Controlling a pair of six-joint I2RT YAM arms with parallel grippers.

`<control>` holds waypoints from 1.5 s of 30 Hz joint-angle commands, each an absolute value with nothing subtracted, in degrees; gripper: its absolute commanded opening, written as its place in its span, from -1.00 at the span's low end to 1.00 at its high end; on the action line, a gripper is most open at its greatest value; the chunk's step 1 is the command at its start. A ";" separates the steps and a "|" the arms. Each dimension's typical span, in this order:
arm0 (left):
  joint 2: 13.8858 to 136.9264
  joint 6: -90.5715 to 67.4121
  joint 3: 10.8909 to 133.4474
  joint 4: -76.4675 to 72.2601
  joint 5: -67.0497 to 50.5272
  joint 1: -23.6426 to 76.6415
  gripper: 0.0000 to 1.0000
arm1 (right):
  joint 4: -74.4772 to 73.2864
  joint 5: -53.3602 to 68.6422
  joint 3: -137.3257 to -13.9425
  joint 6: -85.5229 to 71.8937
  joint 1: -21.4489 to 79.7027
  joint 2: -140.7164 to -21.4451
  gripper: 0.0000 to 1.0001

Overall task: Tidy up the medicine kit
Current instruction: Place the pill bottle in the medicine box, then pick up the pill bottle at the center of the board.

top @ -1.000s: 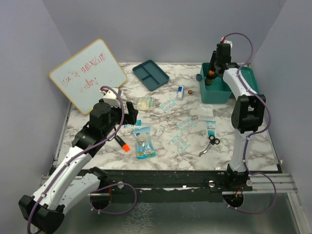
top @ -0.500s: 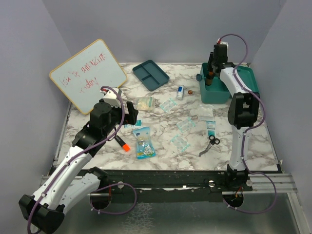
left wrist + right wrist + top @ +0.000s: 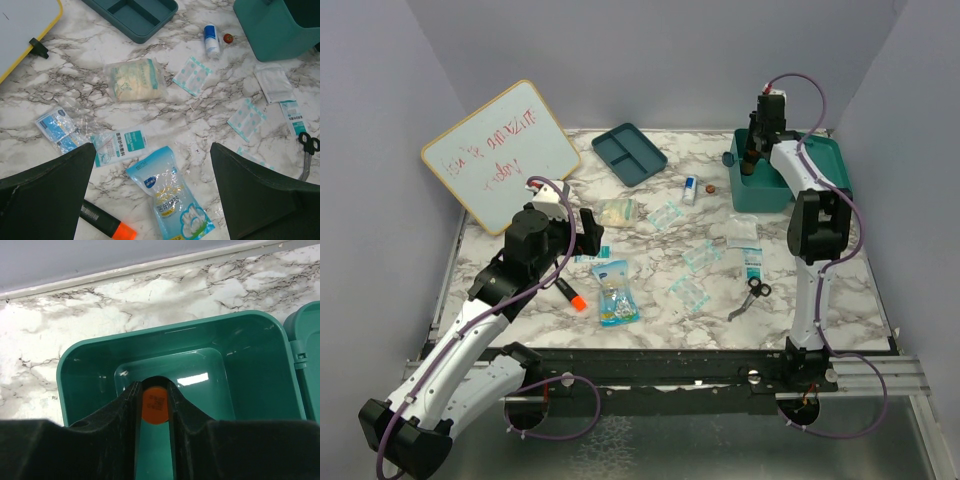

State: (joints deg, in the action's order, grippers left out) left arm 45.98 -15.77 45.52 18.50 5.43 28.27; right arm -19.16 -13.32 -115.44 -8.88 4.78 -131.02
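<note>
The medicine kit point(image 3: 764, 188), a teal box with its lid point(image 3: 828, 160) swung open, stands at the back right. In the right wrist view its bare inside point(image 3: 240, 385) fills the middle of the frame. My right gripper point(image 3: 752, 158) hangs over the box, closing over a thing with a round orange end point(image 3: 155, 403), which shows between the two fingers. My left gripper point(image 3: 152, 147) is open above the table, over a blue cotton-swab packet point(image 3: 172, 200), and holds nothing.
Loose on the marble lie a black marker with an orange cap point(image 3: 102, 223), a gauze pack point(image 3: 136, 80), wipe sachets point(image 3: 120, 144), plasters point(image 3: 192, 75), a small bottle point(image 3: 211, 37) and scissors point(image 3: 752, 293). A flat divided tray point(image 3: 629, 153) and a whiteboard point(image 3: 500, 155) stand at the back left.
The right arm has drawn slightly left over the kit, and has come down over the orange-ended thing. The left arm has not moved.
</note>
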 commanded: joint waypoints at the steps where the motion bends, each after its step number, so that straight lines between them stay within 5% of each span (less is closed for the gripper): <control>1: 45.88 -15.21 44.82 17.80 4.42 28.68 0.98 | -21.98 -12.14 -113.53 -7.50 4.39 -130.05 -0.39; 25: 45.28 -15.60 44.82 17.86 4.67 28.70 0.98 | -22.28 -13.34 -97.52 -10.32 4.47 -114.13 -0.42; 35: 47.81 -19.43 45.40 19.74 10.95 28.70 0.98 | -25.90 -7.32 -93.05 -13.51 4.48 -104.71 -0.28; 45: 53.16 -34.66 43.27 23.81 22.40 28.65 0.98 | -27.83 3.94 -79.76 -19.65 4.64 -87.37 0.12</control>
State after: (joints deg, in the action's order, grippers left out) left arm 50.54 -25.26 44.53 19.70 13.82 28.27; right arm -25.69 -3.16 -84.03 -16.23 4.78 -93.76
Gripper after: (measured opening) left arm 0.988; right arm 0.536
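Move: The pill bottle is roughly upright inside the medicine box, its cap end between the right fingertips and its middle about 4 cm below and 1 cm back of the hand. The box's middle lies some 5 cm back and 4 cm right; its open lid is about 20 cm right and 5 cm back. The red bead is about 8 cm back and 10 cm left, with the blue-white tube 5 cm farther left. From the left hand, the bottle lies about 34 cm ahead and 42 cm right. The pill bottle is let go inside the box by the right hand, which draws back low about 8 cm, fingers still nearly shut, then rises some 9 cm while pulling farther back, opening and rolling its left side up slightly, about 15 cm back in all. Late on, the empty, open left hand sinks about 3 cm and turns slightly counter-clockwise. ##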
